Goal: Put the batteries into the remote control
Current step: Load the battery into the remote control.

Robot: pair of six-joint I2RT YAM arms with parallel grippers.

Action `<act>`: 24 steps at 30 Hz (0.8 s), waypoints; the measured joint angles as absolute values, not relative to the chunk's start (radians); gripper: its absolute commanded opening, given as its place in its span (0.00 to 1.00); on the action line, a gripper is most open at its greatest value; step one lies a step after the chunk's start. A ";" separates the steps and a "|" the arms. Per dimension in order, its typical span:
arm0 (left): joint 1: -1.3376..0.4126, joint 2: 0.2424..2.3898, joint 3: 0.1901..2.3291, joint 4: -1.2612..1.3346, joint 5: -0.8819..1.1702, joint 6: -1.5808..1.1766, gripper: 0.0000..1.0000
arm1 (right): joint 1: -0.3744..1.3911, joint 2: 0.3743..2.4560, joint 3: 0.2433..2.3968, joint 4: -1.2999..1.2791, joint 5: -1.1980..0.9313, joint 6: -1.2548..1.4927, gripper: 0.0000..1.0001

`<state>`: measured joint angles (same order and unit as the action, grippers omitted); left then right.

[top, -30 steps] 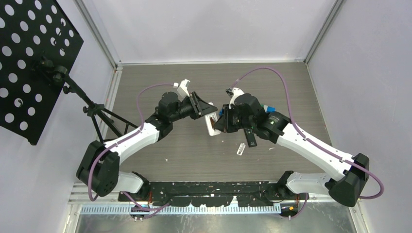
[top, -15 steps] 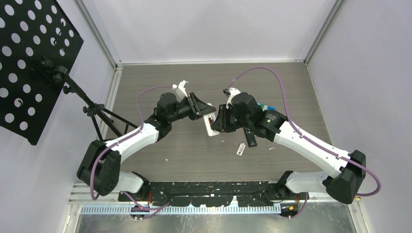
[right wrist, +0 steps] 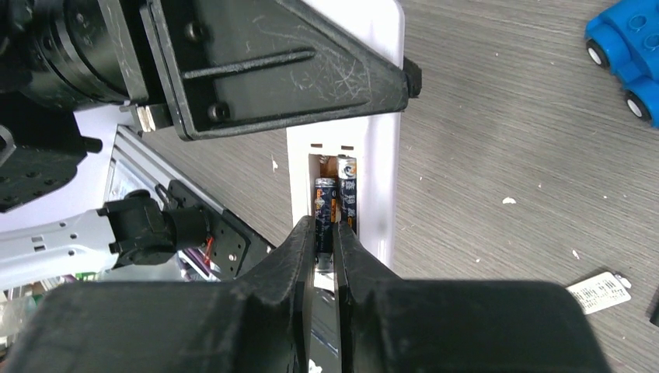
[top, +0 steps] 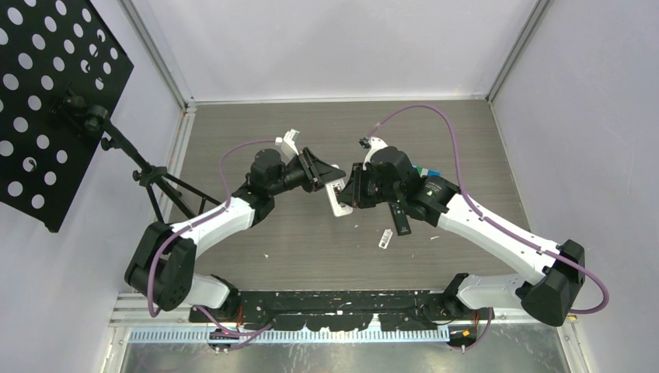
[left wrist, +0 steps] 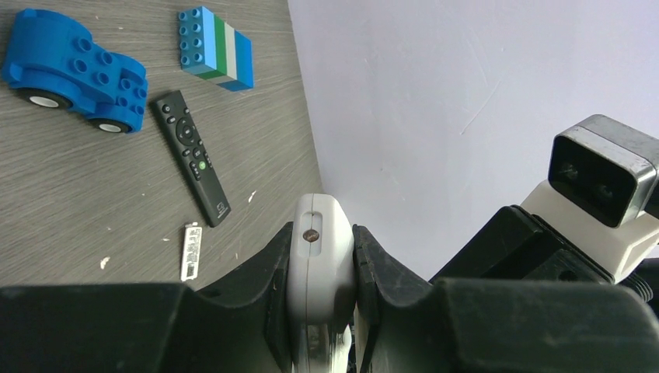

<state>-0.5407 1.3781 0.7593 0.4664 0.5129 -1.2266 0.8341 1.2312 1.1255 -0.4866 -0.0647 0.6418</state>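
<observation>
My left gripper (left wrist: 322,241) is shut on a white remote control (left wrist: 321,260) and holds it above the table; in the top view the remote (top: 339,203) hangs between the two grippers. Its open battery bay faces the right wrist view (right wrist: 382,132). Two dark batteries lie side by side in the bay, the left one (right wrist: 324,206) and the right one (right wrist: 346,190). My right gripper (right wrist: 326,231) is closed narrowly around the lower end of the left battery. No orange-red battery is in view.
A black remote (left wrist: 190,159) lies on the table, with a small clear-white piece (left wrist: 190,250) beside it. A blue toy car (left wrist: 74,70) and a stack of blocks (left wrist: 216,48) lie beyond. A tripod with a black perforated board (top: 47,93) stands at the left.
Both grippers and the white remote between them have stayed almost in place. Both grips look unchanged.
</observation>
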 measured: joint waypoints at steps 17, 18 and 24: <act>-0.523 1.386 0.716 0.513 0.502 -1.290 0.00 | 0.834 1.232 1.135 -0.451 0.007 0.740 0.48; -0.522 1.386 0.712 0.521 0.503 -1.299 0.00 | 0.832 1.217 1.129 -0.447 0.008 0.746 0.50; -0.508 1.385 0.702 0.554 0.500 -1.353 0.00 | 0.822 1.083 1.040 -0.366 0.021 0.826 0.77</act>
<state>-0.5079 1.3849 0.7025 0.5545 0.4999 -1.3525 0.8223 1.0828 1.0405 -0.3664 0.0208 0.8257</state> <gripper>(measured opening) 0.275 0.619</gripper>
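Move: The white remote's open battery compartment, where the right fingers already pinch the lower end of a battery, is centred about 2 cm ahead of the right hand, 1 cm left and 1 cm below. From the left hand, which holds the remote's far end, it lies some 5 cm back and 1 cm right. About 20 cm below the right hand, the blue car is 6 cm ahead and 7 right, the black remote 4 back and 17 right, the battery cover 10 back and 13 right. The battery in the compartment is first nudged forward along the white remote by the right fingers, about 1.5 cm and slightly down. They then open wide and let go, and the right hand lifts away some 5 cm, drawing 2 cm to the right and turning about 15 degrees, left side rising. The left hand keeps its grip on the white remote, shifting only about 1 cm. ##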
